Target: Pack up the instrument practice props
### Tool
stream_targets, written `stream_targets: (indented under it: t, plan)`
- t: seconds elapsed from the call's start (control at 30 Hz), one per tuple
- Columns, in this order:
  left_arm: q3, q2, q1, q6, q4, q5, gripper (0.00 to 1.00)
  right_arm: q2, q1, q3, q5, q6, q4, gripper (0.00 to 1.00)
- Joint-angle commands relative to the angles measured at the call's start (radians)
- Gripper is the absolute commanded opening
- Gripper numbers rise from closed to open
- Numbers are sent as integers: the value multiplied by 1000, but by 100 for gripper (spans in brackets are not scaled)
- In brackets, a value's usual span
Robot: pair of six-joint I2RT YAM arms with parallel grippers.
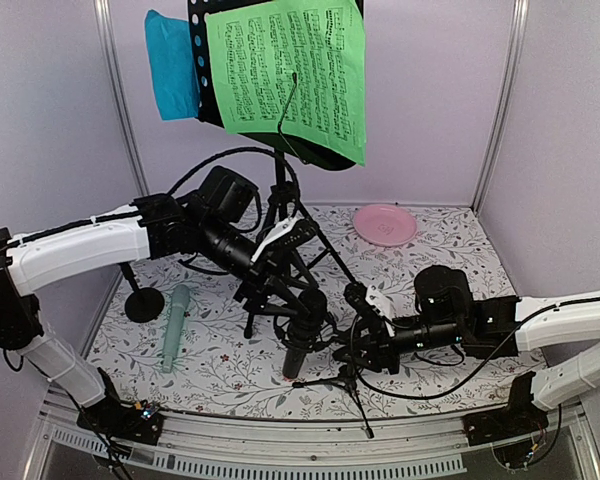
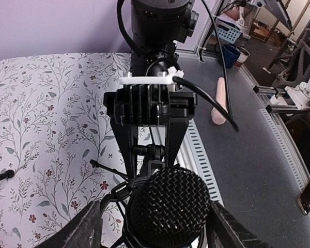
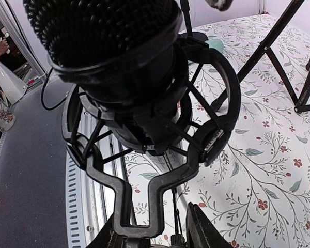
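Note:
The black microphone [image 1: 303,338] sits upright in a black shock-mount support [image 3: 144,150] on a small tripod [image 1: 352,392] near the table's front. My left gripper [image 2: 157,223] is open and straddles the mic's mesh head [image 2: 165,206]. Its left finger [image 2: 82,228] stands apart from the head and its right finger [image 2: 231,227] is close beside it. My right gripper [image 3: 150,235] is shut on the support's forked yoke, low down, from the right. The mint-green microphone [image 1: 175,325] lies at the left. The rack [image 1: 205,60] holds the green sheet [image 1: 290,70] and the blue sheet [image 1: 172,65].
A second black support with a round base [image 1: 143,303] stands by the left wall. The pink plate [image 1: 385,223] lies at the back right. The rack's tripod legs [image 1: 320,250] spread behind both grippers. Black cables [image 1: 430,385] trail across the front.

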Motion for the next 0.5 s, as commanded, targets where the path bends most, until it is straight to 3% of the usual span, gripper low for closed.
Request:
stream_targets:
  t: [0.0,0.23,0.37,0.47]
  plan:
    - [33,14,-20,26,-37,89,68,12,7,24,25,1,-34,0]
    - [32,23,-42,11,-35,86,49,2,12,30,42,12,-51,0]
    - [38,23,-55,11,-37,73,33,-9,16,34,63,9,-66,0]
    - [55,27,-65,2,-39,41,30,-15,15,34,68,4,-74,0]
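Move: The microphone head lies almost between the open left fingers, about 2 cm back, 2 cm to the right and 2 cm below the hand point. The mic stand's neck, already in the right gripper, is some 9 cm to the right of the left hand, 2 cm back and 10 cm lower; the music stand's near foot is about 9 cm ahead, 11 cm left and 26 cm down. From the right hand, the head is roughly 7 cm left, level fore-and-aft, 8 cm up. Close the left gripper from well open to about a third around the microphone head, easing the hand back about 1.5 cm while it shuts so that the pads come onto the head from both sides. Let the wrist turn only some 5 degrees clockwise. Keep the right gripper closed on the mic stand's neck, practically in place. ##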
